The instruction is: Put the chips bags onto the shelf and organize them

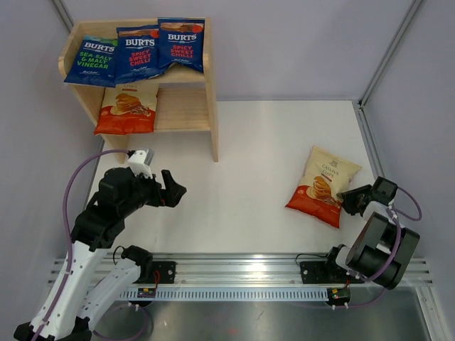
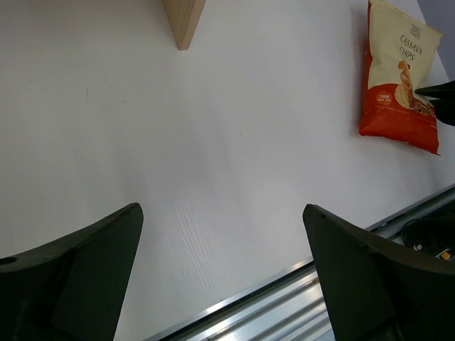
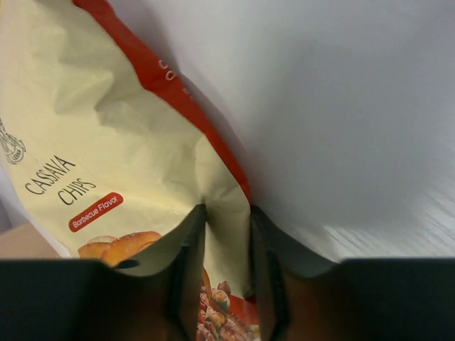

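The wooden shelf (image 1: 206, 85) stands at the back left. Three dark blue BURTS bags (image 1: 139, 51) lean on its top tier. One cream bag (image 1: 128, 108) lies on the lower tier's left. A second cream cassava chips bag (image 1: 323, 185) lies on the table at the right; it also shows in the left wrist view (image 2: 398, 78). My right gripper (image 1: 353, 199) is closing on that bag's edge (image 3: 226, 234), the foil between the fingers. My left gripper (image 1: 173, 189) is open and empty over the table in front of the shelf, seen also in the left wrist view (image 2: 222, 234).
The white table (image 1: 249, 156) is walled on the left, back and right. A metal rail (image 1: 242, 273) runs along the near edge by the arm bases. The shelf's right side panel foot (image 2: 183, 21) shows in the left wrist view.
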Robot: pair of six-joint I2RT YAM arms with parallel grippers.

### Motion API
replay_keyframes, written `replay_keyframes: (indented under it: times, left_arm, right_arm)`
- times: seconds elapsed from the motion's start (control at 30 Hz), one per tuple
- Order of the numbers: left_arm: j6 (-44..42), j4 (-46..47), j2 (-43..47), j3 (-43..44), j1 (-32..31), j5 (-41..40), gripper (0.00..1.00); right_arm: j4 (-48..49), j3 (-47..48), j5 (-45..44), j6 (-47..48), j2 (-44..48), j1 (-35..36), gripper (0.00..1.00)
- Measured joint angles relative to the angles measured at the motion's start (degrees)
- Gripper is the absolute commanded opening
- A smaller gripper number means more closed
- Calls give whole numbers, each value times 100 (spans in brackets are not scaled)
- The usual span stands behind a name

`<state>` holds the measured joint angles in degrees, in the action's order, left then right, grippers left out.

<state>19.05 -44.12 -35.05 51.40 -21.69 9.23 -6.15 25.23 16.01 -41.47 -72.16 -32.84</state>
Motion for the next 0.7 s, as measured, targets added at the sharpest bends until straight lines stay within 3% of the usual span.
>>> replay_keyframes:
  times: [0.17,0.2,0.4,0.53,0.7]
  left_arm:
    - [57,42,9,-63,0,4,99]
    - [103,98,13,-98,0,7,99]
    - [776,922,131,-758,0,365,99]
    - [1580,2216,46,-1792,-7,815,99]
    - [2291,3657,-686,-2658,-216,1095,99]
  right_arm:
    - [269,-175,446,-37,-48,-2,12]
    - [328,-216,533,-48,-28,-2,1]
    - [693,-730,1016,-433,476,-7,0]
    - [872,-1152,1237,-1075,1165,-7,0]
    - [717,-1145,1419,-1613,2057,-4,0]
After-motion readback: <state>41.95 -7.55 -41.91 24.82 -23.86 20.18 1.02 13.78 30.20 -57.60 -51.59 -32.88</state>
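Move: The cassava chips bag lies flat with its right edge between the right fingers, its middle about 7 cm left, 4 cm ahead and about level in height. The shelf's near right foot stands some 45 cm to the right hand's left and 15 cm ahead, at table height just below. From the left hand, the bag lies roughly 48 cm right, 11 cm ahead and 22 cm below. Right fingers pinch the bag's right edge, go 5 cm left, then up; left hand sinks 9 cm rightwards. ##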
